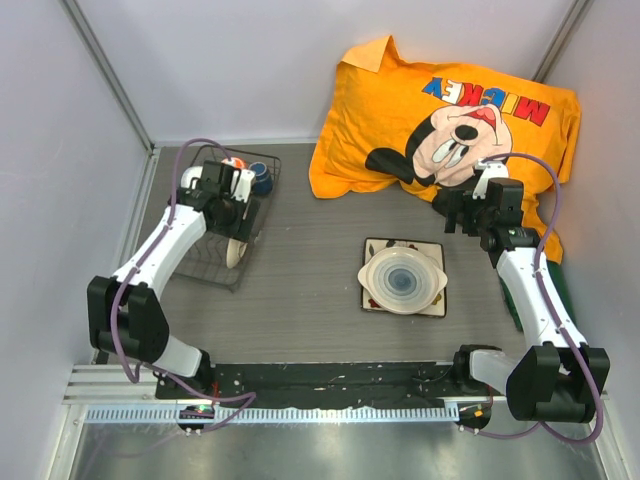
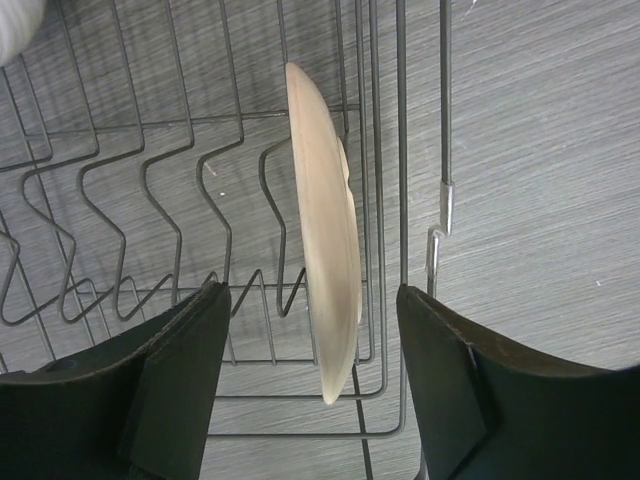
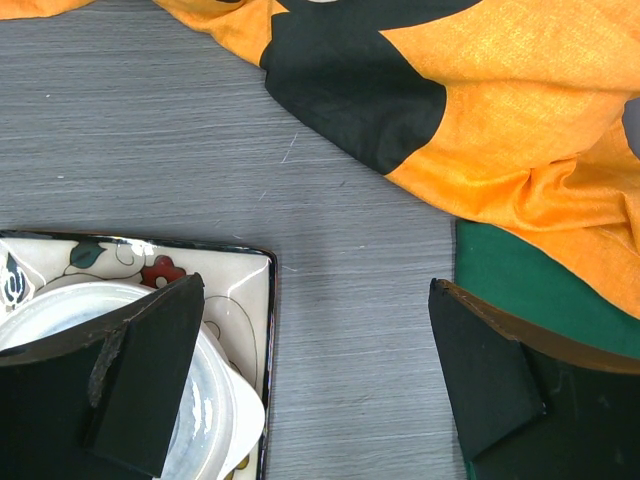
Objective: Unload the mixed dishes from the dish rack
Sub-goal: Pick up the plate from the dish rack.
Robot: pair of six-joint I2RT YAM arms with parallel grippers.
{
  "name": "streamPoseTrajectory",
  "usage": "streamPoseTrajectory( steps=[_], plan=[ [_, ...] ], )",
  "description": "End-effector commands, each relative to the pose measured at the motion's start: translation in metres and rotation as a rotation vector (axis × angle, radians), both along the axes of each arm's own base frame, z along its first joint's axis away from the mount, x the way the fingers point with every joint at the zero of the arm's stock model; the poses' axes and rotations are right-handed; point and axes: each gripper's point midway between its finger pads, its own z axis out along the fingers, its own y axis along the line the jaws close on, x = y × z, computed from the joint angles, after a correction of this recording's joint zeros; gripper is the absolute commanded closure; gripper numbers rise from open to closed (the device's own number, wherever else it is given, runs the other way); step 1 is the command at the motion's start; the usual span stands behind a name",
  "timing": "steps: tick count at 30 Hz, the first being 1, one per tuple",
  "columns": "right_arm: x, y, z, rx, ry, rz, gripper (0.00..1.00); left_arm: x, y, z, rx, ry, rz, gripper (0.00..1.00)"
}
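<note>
The dark wire dish rack [image 1: 215,262] [image 2: 150,190] stands at the left of the table. A cream shallow dish [image 1: 237,251] [image 2: 325,230] stands on edge between the rack's tines. My left gripper [image 1: 236,208] [image 2: 312,295] is open and straddles the dish's near rim, with a gap on each side. An orange mug [image 1: 232,163], a dark-blue cup [image 1: 262,179] and a white bowl [image 1: 190,178] [image 2: 18,25] sit at the rack's far end. The square flowered plate [image 1: 433,304] [image 3: 235,290] lies mid-table with a pale round bowl [image 1: 402,279] [image 3: 215,400] on it. My right gripper [image 1: 455,210] [image 3: 315,290] is open over bare table beside the plate.
An orange Mickey pillow [image 1: 440,110] [image 3: 500,120] lies at the back right. A green mat [image 3: 530,285] lies under my right gripper's right finger. Grey walls close in the table on the left, the back and the right.
</note>
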Motion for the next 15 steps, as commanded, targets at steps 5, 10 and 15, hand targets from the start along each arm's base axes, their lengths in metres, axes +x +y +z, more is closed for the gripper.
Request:
streamPoseTrajectory(
  steps=[5, 10, 15],
  plan=[
    [0.007, 0.000, 0.020, -0.018, -0.050, 0.009, 0.02, 0.019, -0.002, -0.001, 0.036, -0.014, -0.011, 0.34],
    [0.008, 0.000, 0.020, -0.017, -0.050, 0.011, 0.02, 0.023, -0.003, -0.003, 0.040, -0.007, -0.015, 0.45],
    [0.008, 0.001, 0.019, -0.016, -0.048, 0.015, 0.02, 0.024, -0.005, -0.004, 0.038, -0.007, -0.023, 0.55]
  ],
)
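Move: The plate stands on edge in the dish rack right under the left hand, its middle about 1 cm ahead, 1 cm to the right and roughly 5 cm below, its rim already showing between the spread fingers. From that hand the white bowl lies about 10 cm ahead and 9 cm left, the orange mug some 13 cm ahead and 1 cm left, the blue mug 12 cm ahead and 5 cm right. From the right hand the plate is about 46 cm left and 4 cm back. Down by about 2 cm and a little forward, the left hand settles over the upright plate with one finger on each side of its rim, then stops sinking while the fingers go on closing, from about three quarters open to half open. The right-hand finger comes close against the plate's face; a firm pinch can't be seen yet. ##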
